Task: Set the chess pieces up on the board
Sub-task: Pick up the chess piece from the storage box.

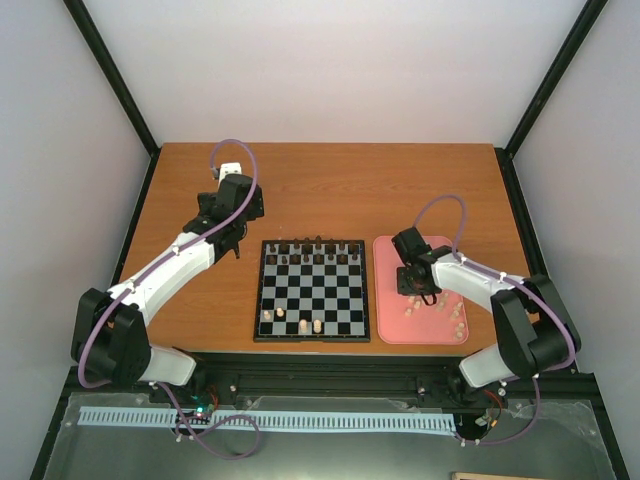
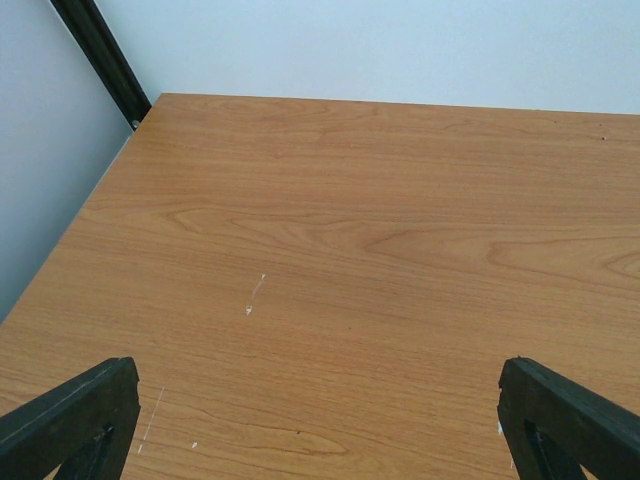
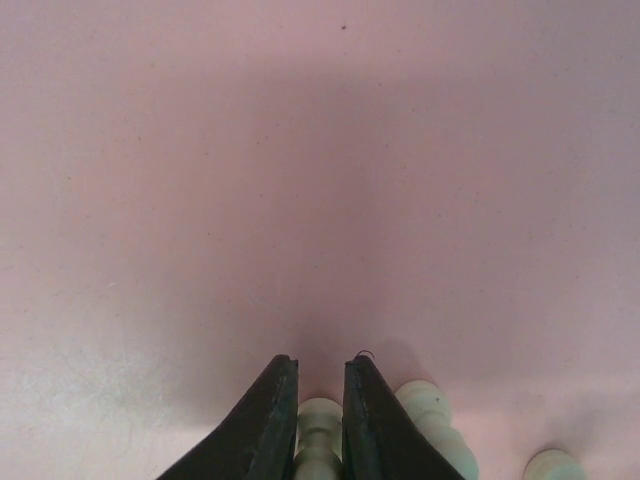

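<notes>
The board (image 1: pixel 330 300) lies at the table's middle, with a few pale chess pieces (image 1: pixel 303 326) standing along its near edge. Over the pink tray (image 1: pixel 390 300) my right gripper (image 1: pixel 420 296) points down. In the right wrist view this gripper (image 3: pixel 320 362) has its jaws pressed against both sides of a pale chess piece (image 3: pixel 320 420) standing on the tray. A second pale piece (image 3: pixel 432 415) lies just right of the fingers. My left gripper (image 1: pixel 232 240) hovers left of the board's far corner, and it (image 2: pixel 318 365) is wide open over bare wood.
Dark brown pieces (image 1: pixel 310 247) line the board's far rows. Several more pale pieces (image 1: pixel 450 315) are scattered on the tray's near right part, one (image 3: pixel 555 465) close to the gripper. Black frame posts stand at the table's back corners.
</notes>
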You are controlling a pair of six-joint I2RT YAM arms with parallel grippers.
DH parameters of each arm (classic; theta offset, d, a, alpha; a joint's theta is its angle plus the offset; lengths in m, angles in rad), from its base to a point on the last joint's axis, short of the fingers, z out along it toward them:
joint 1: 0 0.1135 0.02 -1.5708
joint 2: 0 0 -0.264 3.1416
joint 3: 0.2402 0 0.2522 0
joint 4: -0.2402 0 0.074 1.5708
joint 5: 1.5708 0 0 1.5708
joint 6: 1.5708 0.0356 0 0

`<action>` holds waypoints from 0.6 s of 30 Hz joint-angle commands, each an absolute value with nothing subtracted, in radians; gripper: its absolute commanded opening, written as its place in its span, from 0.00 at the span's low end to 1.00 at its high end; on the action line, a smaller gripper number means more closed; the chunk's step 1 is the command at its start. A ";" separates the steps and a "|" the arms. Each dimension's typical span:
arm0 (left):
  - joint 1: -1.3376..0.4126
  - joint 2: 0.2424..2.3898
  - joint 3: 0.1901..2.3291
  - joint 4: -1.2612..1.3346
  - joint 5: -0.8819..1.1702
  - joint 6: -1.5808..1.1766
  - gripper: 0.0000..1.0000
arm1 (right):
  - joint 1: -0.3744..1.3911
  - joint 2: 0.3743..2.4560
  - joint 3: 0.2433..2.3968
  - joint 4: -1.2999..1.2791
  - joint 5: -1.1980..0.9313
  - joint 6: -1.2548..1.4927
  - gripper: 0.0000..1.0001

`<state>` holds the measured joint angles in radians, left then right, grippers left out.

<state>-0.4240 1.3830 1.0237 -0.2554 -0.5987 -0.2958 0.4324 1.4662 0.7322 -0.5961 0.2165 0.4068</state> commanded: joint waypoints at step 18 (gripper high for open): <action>-0.430 1.379 1.068 -0.247 -0.606 -0.296 1.00 | 0.730 1.490 1.071 -0.747 0.120 0.408 0.12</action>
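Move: The right hand already pinches a pale chess piece low inside the storage box; the middle of the board lies about 23 cm to its left, level ahead and about 1 cm below. Another pale piece stands some 3 cm to the hand's right, level with it. The nearest dark corner pawn is about 13 cm left and 7 cm ahead. From the idle left hand, the board's middle is roughly 20 cm right, 14 cm back and 21 cm below. Lifting the pinched piece off the box floor, the right hand first rises nearly straight, then sweeps left towards the board with growing speed while still climbing, about 9 cm left and 8 cm up in all. The wrist turns some 10 degrees counter-clockwise, its fingertips swinging slightly out to the left and forward, the grip kept shut. ##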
